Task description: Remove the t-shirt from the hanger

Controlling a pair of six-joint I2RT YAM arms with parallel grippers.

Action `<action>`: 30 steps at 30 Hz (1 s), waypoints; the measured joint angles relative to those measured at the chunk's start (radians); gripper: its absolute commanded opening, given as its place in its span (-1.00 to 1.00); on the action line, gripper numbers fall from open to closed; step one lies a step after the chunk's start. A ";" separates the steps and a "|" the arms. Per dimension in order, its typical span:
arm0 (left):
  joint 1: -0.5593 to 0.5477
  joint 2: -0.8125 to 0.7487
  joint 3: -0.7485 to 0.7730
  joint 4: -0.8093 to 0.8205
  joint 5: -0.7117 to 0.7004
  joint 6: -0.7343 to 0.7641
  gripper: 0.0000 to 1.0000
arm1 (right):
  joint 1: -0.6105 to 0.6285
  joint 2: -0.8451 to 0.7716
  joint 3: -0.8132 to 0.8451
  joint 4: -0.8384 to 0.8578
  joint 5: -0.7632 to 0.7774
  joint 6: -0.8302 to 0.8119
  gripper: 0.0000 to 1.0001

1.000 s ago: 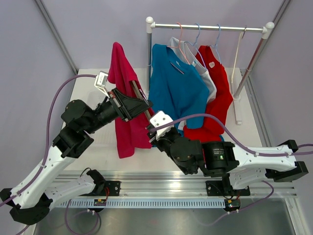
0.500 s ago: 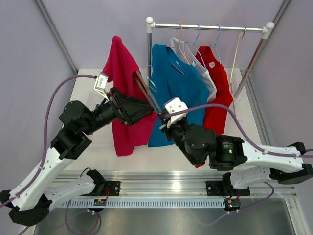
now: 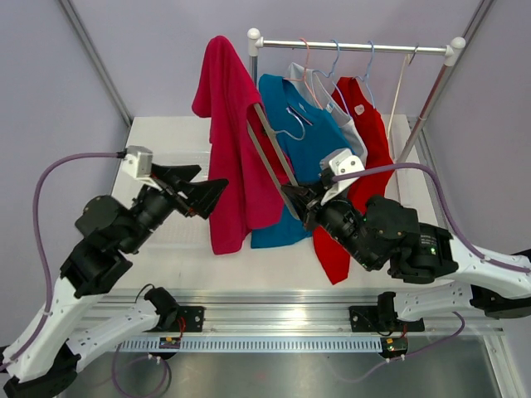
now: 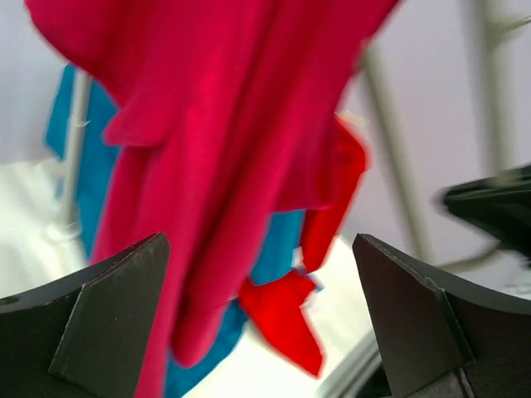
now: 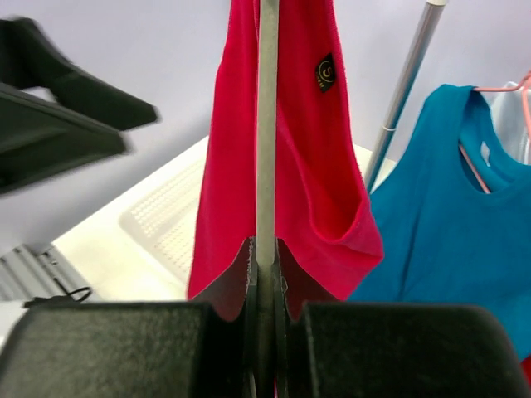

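The crimson t-shirt [image 3: 232, 141] hangs draped over a grey hanger [image 3: 272, 145] that is held up in front of the rack. My right gripper [image 3: 296, 196] is shut on the hanger's lower end. In the right wrist view the hanger bar [image 5: 265, 124] runs straight up from the shut gripper [image 5: 265, 259], with the t-shirt [image 5: 303, 166] around it. My left gripper [image 3: 197, 192] is open and empty, just left of the shirt and apart from it. In the left wrist view the t-shirt [image 4: 216, 124] hangs beyond the open gripper [image 4: 259, 245].
A clothes rack [image 3: 357, 46] stands at the back with a teal shirt [image 3: 303, 157], a grey shirt [image 3: 353, 133] and a red shirt [image 3: 371, 145] on hangers. A white perforated tray [image 5: 162, 220] lies on the table [image 3: 158, 240] at the left.
My right gripper has raised the hanger and t-shirt up and to the right. My left gripper has come off the shirt, opened and drawn back to the left.
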 measured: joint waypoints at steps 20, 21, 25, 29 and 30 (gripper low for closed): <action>0.000 0.396 0.299 -0.084 -0.194 0.204 -1.00 | -0.002 -0.214 -0.054 -0.111 -0.166 0.166 -1.00; 0.002 0.396 0.338 -0.087 -0.214 0.214 -1.00 | -0.002 -0.236 -0.058 -0.123 -0.173 0.181 -1.00; 0.043 0.417 0.518 -0.084 -0.263 0.249 -1.00 | -0.003 -0.304 -0.082 -0.193 -0.234 0.258 -1.00; 0.138 0.512 0.755 -0.111 -0.270 0.267 -1.00 | -0.003 -0.301 -0.108 -0.269 -0.337 0.332 -1.00; 0.176 0.541 0.812 -0.114 -0.260 0.266 -1.00 | -0.003 -0.293 -0.122 -0.288 -0.367 0.348 -1.00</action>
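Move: The t-shirt hangs ahead of the open left hand: its middle is about 9 cm farther forward, 7 cm to the right and 7 cm lower. The hanger's middle lies roughly 8 cm ahead of the left hand and 15 cm to its right, level in height. The blue shirt on the rack is some 20 cm ahead, 24 cm right and 12 cm lower. From the right hand, still gripping the hanger, the t-shirt is about 14 cm ahead and 14 cm left, slightly lower. The t-shirt is met by the open left hand, which dips forward and down about 10 cm and a little right into the cloth, shuts to pinch it, then hauls it up over 20 cm and about 10 cm left, turning counter-clockwise. The right hand keeps its grip on the hanger and draws it back and right, some 7 cm back, lowering late as its fingers tip down. ##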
